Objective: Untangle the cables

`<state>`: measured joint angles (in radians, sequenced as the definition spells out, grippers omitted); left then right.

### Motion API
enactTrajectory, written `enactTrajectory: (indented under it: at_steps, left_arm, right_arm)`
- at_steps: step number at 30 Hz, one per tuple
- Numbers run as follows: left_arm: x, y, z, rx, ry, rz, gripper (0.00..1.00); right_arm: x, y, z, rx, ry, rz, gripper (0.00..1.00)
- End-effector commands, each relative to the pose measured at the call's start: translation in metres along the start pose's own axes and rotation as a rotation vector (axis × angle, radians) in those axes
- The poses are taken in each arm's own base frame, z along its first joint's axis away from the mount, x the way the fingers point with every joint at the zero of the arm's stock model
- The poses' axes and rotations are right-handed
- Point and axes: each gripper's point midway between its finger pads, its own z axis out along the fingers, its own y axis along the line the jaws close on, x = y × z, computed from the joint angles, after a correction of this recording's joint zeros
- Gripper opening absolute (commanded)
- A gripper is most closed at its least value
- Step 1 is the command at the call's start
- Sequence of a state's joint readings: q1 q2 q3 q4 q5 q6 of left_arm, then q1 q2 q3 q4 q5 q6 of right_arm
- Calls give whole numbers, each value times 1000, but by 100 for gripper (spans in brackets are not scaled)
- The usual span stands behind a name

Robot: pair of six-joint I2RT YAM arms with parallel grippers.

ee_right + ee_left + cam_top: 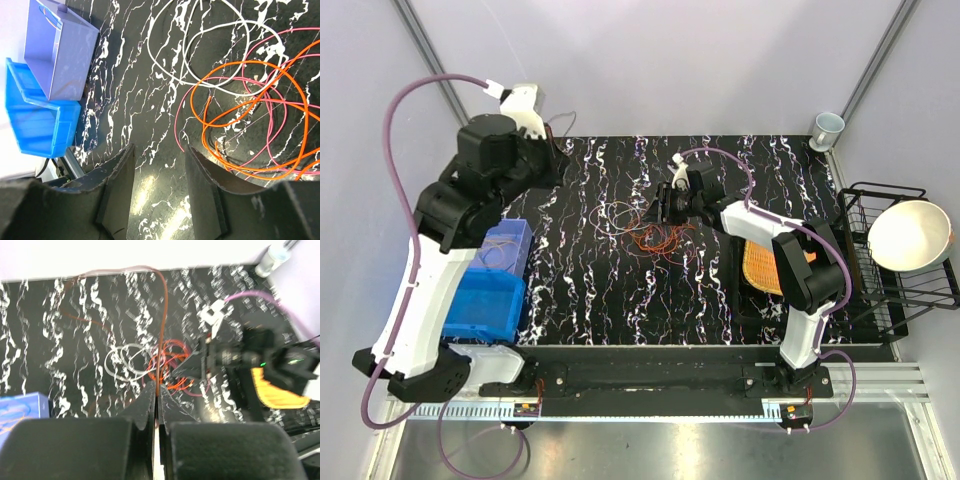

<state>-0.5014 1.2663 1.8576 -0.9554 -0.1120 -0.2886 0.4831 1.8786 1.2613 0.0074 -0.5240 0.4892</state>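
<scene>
The cables (650, 230) lie in a loose tangle in the middle of the black marbled table (590, 290). In the right wrist view I see white loops (200, 50), orange loops (250, 100) and pink wire (280, 130). My left gripper (157, 386) is shut on a thin red-brown cable (164, 315) that rises from its jaws and arcs away to the left; in the top view it sits at the table's far left (558, 152). My right gripper (159, 150) stands open just beside the tangle, with bare table between its fingers; from above it hovers at the tangle's far edge (665, 207).
A blue bin (485, 300) and a lilac bin (505, 245) stand at the table's left edge. On the right sit an orange mat (762, 265), a black wire rack (865, 290) holding a pale bowl (910, 235), and a cup (828, 127) at the far corner.
</scene>
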Motion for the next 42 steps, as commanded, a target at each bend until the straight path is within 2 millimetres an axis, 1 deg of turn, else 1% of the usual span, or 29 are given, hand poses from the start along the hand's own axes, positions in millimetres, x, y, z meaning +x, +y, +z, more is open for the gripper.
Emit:
enactTrajectory:
  at_steps: [1, 2, 3, 4, 5, 6, 7, 8, 9, 10, 11, 12, 13, 14, 15, 16, 18, 20, 23, 26, 32, 35, 36, 37, 38, 39, 40, 41, 42]
  left_arm:
    - [-13, -12, -6, 53, 6, -1, 0]
    - [-16, -13, -11, 58, 4, -6, 0]
    - [-13, -12, -5, 48, 30, -11, 0]
    - [-19, -13, -9, 45, 25, -32, 0]
    - [-8, -7, -9, 12, 82, -42, 0]
    - [-1, -3, 1, -13, 126, -59, 0]
    - [1, -3, 1, -19, 148, -91, 0]
    - [14, -4, 4, -13, 207, -105, 0]
    - [18, -4, 5, -14, 222, -135, 0]
    - [31, -4, 11, -2, 269, -147, 0]
    - [36, -13, 10, 59, 290, -167, 0]
    - [39, -11, 12, 65, 303, -197, 0]
    - [51, -10, 19, 74, 330, -214, 0]
    - [54, -16, 16, 120, 339, -232, 0]
    - [67, -12, 21, 123, 377, -259, 0]
    - [70, -19, 21, 170, 387, -273, 0]
    - [81, -21, 21, 193, 424, -300, 0]
    - [88, -32, 18, 262, 473, -318, 0]
    - [94, -50, 6, 385, 524, -329, 0]
    - [95, -56, -5, 434, 525, -319, 0]
    - [98, -64, -19, 500, 546, -335, 0]
    - [99, -67, -21, 516, 550, -337, 0]
    - [98, -67, -21, 517, 548, -335, 0]
    - [97, -67, -20, 520, 545, -335, 0]
    - [97, -67, -19, 520, 545, -336, 0]
    - [96, -68, -18, 529, 538, -333, 0]
    - [95, -71, -19, 553, 544, -339, 0]
    - [97, -73, -18, 562, 549, -347, 0]
    - [94, -74, -17, 569, 540, -347, 0]
  right_arm:
    - [-18, 26, -16, -90, -60, -42, 51]
    - [-17, 30, -20, -105, -66, -53, 52]
    - [-22, 39, -24, -138, -97, -79, 54]
    - [-29, 54, -37, -175, -125, -108, 56]
    - [-27, 59, -43, -189, -136, -120, 61]
    - [-32, 67, -50, -213, -163, -143, 63]
    - [-37, 80, -64, -235, -191, -167, 64]
    - [-40, 87, -72, -245, -208, -182, 66]
    - [-43, 104, -88, -281, -231, -216, 67]
    - [-44, 111, -96, -298, -242, -234, 69]
    - [-46, 120, -104, -320, -261, -266, 71]
    - [-49, 138, -123, -358, -292, -308, 73]
    - [-50, 142, -131, -365, -310, -329, 75]
    - [-53, 149, -139, -375, -340, -354, 79]
    - [-56, 163, -156, -397, -378, -393, 82]
    - [-57, 169, -163, -411, -396, -416, 85]
    - [-58, 190, -182, -484, -437, -490, 91]
    - [-58, 202, -190, -532, -448, -532, 93]
    - [-57, 215, -189, -612, -390, -564, 94]
    - [-55, 229, -190, -711, -337, -608, 95]
    - [-71, 252, -189, -843, -269, -667, 96]
    - [-75, 253, -177, -910, -218, -634, 96]
    - [-72, 253, -176, -932, -180, -568, 96]
    - [-72, 258, -180, -976, -208, -613, 96]
    - [-67, 251, -171, -995, -173, -588, 96]
    - [-63, 250, -171, -1015, -126, -514, 96]
    - [-59, 254, -176, -1060, -155, -568, 95]
    - [-55, 248, -169, -1073, -130, -548, 96]
    - [-51, 249, -171, -1090, -96, -510, 95]
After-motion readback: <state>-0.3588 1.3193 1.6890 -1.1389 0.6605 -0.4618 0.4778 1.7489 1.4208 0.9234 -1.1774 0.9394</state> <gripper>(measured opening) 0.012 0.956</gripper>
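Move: Above and to the left of the right hand, the left gripper already pinches the brown cable, about 17 cm left, 9 cm back and 30 cm higher. From that left hand the open right gripper is 9 cm ahead, 17 cm right and 30 cm down. From the right hand, on the table some 10 cm below, the orange cable lies about 5 cm ahead and 1 cm right, the white cable 9 cm ahead and 8 cm left. Climbing some 28 cm off the table cables and drawing back about 9 cm, the right hand spreads its half-open fingers almost fully and swings them up and counter-clockwise towards the brown cable in the left gripper. The left hand keeps its pinch, sinks about 11 cm while tipping down, then eases back and right towards the right hand, rising slightly and turning clockwise. ##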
